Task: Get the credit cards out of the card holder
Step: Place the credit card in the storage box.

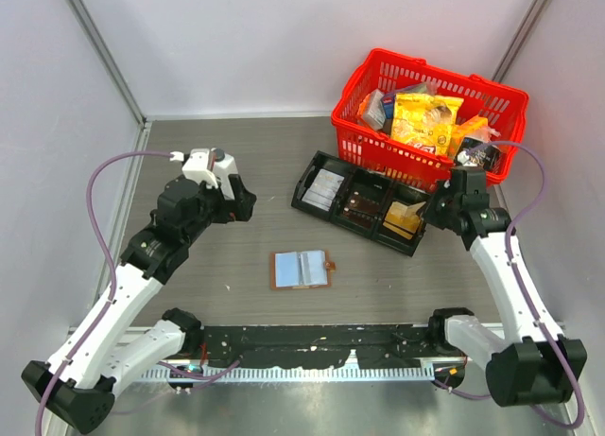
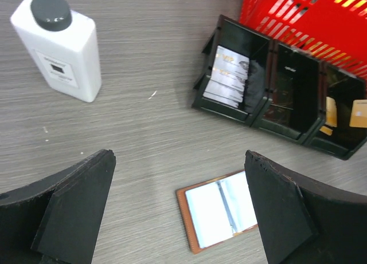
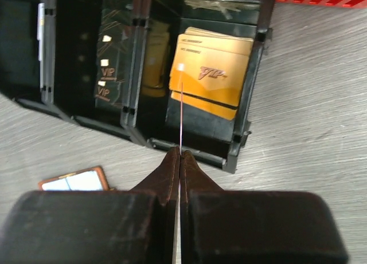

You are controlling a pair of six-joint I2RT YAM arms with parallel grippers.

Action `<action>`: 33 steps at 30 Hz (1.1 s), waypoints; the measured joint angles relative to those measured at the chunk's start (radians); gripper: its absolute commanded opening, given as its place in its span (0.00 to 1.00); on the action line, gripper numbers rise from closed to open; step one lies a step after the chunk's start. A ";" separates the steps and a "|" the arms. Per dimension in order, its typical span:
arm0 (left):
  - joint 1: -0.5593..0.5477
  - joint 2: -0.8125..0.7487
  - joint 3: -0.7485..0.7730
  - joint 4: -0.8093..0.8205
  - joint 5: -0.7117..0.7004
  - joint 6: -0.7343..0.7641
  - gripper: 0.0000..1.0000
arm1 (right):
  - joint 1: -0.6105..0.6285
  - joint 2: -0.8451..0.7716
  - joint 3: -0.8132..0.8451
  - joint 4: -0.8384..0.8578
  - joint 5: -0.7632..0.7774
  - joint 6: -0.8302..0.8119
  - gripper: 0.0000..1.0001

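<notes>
The brown card holder (image 1: 301, 269) lies open on the table, its pale bluish pockets facing up. I cannot tell whether credit cards sit in them. My left gripper (image 2: 178, 156) hangs open above the table, up and left of the card holder (image 2: 221, 211), holding nothing. My right gripper (image 3: 180, 155) is shut on a thin card (image 3: 181, 109) seen edge-on. It hovers at the right-hand rim of the black tray's (image 3: 198, 152) right compartment, where gold cards (image 3: 212, 75) lie. Whitish cards (image 2: 226, 75) fill the tray's left compartment.
A red basket (image 1: 492, 95) of packets stands behind the black three-compartment tray (image 1: 307, 195) at the back right. A white bottle (image 2: 57, 49) with a grey cap stands at the back left near my left gripper (image 1: 244, 204). Black cards (image 3: 106, 83) lie in the middle compartment.
</notes>
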 measured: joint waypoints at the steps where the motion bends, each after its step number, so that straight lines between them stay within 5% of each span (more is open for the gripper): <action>1: 0.000 -0.004 -0.003 -0.010 -0.011 0.011 1.00 | -0.018 0.019 0.000 0.004 0.000 -0.008 0.01; 22: 0.000 -0.020 -0.013 -0.038 -0.055 0.062 1.00 | -0.068 0.245 -0.118 0.396 -0.142 0.022 0.03; 33: 0.000 -0.018 -0.017 -0.037 -0.046 0.061 1.00 | -0.081 0.313 -0.155 0.411 -0.126 0.062 0.42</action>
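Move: The right hand holds a gold card. The gold VIP pile in the storage box's right compartment lies about 6 cm ahead of it, 1 cm left and 14 cm below. From that hand, the box's middle compartment is some 10 cm ahead and 11 cm left, and the open card holder about 6 cm back and 27 cm left. The gold pile lies roughly 39 cm right of the idle left hand, 5 cm ahead and well below. The right fingers let go of the gold card over the storage box's right compartment, parting from almost shut to about a third open. Before that the hand carries the card forward some 6 cm while sinking towards the gold pile, then finishes nearly straight down, about 8.5 cm lower in all, with a slight roll that raises its left side. ##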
